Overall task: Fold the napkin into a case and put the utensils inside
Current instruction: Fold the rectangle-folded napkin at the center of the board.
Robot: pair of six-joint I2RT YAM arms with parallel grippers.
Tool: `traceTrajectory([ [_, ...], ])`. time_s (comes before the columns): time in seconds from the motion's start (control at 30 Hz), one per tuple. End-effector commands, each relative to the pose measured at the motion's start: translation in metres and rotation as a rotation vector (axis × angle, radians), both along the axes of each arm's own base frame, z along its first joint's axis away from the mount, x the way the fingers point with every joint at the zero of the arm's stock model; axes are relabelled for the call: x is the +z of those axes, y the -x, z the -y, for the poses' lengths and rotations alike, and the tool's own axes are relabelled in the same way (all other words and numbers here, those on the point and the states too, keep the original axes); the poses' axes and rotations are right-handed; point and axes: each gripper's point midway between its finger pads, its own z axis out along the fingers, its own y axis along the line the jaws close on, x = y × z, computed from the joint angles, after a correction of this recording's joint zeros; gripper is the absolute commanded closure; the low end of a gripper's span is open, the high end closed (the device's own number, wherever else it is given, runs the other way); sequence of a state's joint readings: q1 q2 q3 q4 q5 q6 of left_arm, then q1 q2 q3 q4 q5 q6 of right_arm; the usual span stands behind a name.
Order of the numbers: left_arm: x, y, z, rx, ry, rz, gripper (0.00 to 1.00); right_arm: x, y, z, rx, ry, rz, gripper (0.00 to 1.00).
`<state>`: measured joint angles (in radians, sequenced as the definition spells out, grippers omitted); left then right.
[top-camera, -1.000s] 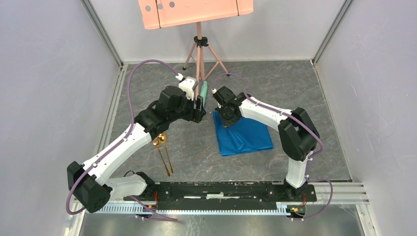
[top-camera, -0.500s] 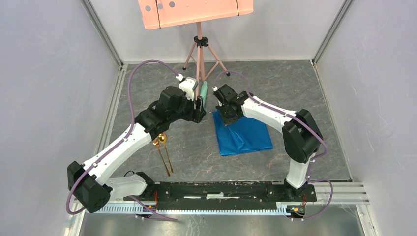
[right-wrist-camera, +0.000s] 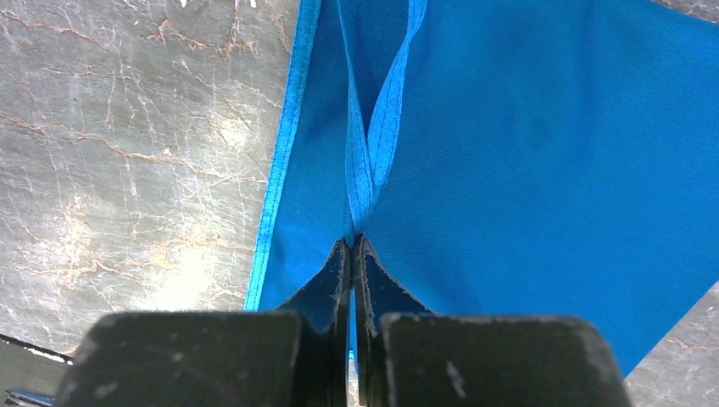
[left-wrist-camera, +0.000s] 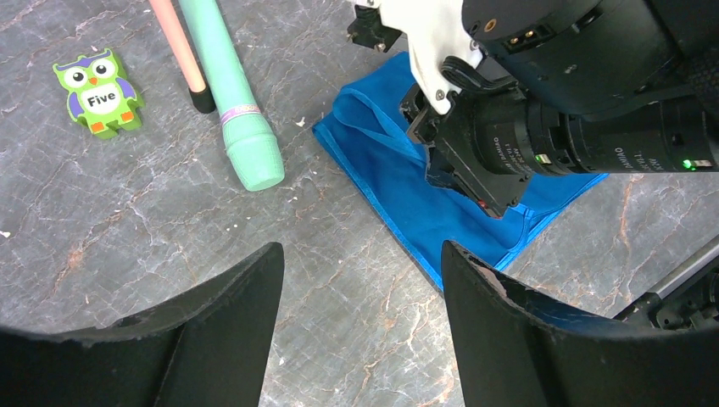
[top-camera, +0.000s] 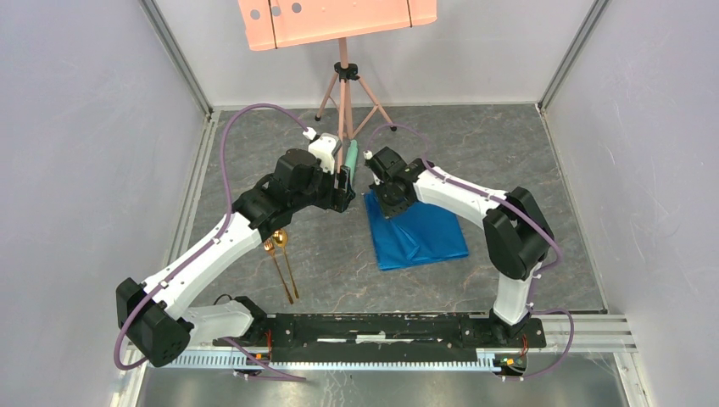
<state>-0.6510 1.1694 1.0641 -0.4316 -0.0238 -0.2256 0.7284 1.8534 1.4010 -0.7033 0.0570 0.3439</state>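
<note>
The bright blue napkin (top-camera: 421, 236) lies folded on the table right of centre, also seen in the left wrist view (left-wrist-camera: 392, 180). My right gripper (top-camera: 391, 207) is at its far left corner. In the right wrist view the jaws (right-wrist-camera: 353, 242) are shut on a raised fold of the napkin (right-wrist-camera: 526, 153). My left gripper (top-camera: 343, 188) hovers just left of the napkin, open, with only bare table between its fingers (left-wrist-camera: 360, 248). The utensils, a gold fork and spoon (top-camera: 284, 267), lie side by side near the left arm, partly hidden under it.
A pale green tube (left-wrist-camera: 236, 100) and a pink tripod leg (left-wrist-camera: 177, 46) lie at the far side by the left gripper. A small green owl toy (left-wrist-camera: 98, 91) sits to the left of them. The tripod (top-camera: 343, 85) stands at the back. Walls enclose both sides.
My right gripper has shifted slightly toward the far left with the napkin's corner in it. The left arm and the utensils have not moved.
</note>
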Motion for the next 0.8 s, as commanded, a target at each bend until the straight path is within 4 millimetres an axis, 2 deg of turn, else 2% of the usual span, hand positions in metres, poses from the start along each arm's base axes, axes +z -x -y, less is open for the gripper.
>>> traceTrajectory([
  [0.0,0.016,-0.004,0.001,-0.02,0.021,0.067,0.25,0.003,-0.006,-0.018,0.022,-0.046,0.015,0.99],
  [0.3,0.015,-0.005,0.0,-0.016,0.016,0.068,0.25,-0.01,-0.001,-0.031,0.064,-0.079,-0.029,0.98],
  [0.43,0.015,-0.006,-0.001,-0.009,0.014,0.071,0.25,0.0,0.001,-0.045,0.104,-0.164,-0.026,0.75],
  [0.57,0.015,-0.007,-0.003,0.002,0.007,0.078,0.25,0.039,0.004,-0.047,0.145,-0.331,0.04,0.51],
  [0.67,0.015,-0.007,-0.004,0.009,0.009,0.088,0.25,0.056,0.012,-0.032,0.167,-0.447,0.089,0.39],
  [0.77,0.009,-0.006,0.003,-0.015,0.026,0.055,0.25,0.044,0.018,-0.006,0.127,-0.53,0.092,0.34],
])
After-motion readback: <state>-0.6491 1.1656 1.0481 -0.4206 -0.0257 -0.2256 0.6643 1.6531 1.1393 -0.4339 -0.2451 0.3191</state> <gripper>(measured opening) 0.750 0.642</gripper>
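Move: The right hand already pinches the napkin's top flap by its edge; the napkin's left hem, where that flap goes, is about 4 cm to its left, level fore and aft, some 3 cm below. The napkin's middle is roughly 7 cm right and 3 cm back, the mint tube's middle 10 cm left and 11 cm ahead. From the idle left hand, the left hem is about 7 cm right, 3 cm back and 19 cm below. Right hand lowers the held flap about 2 cm while moving left towards the hem, opens, then rises 4 cm, backing off. ##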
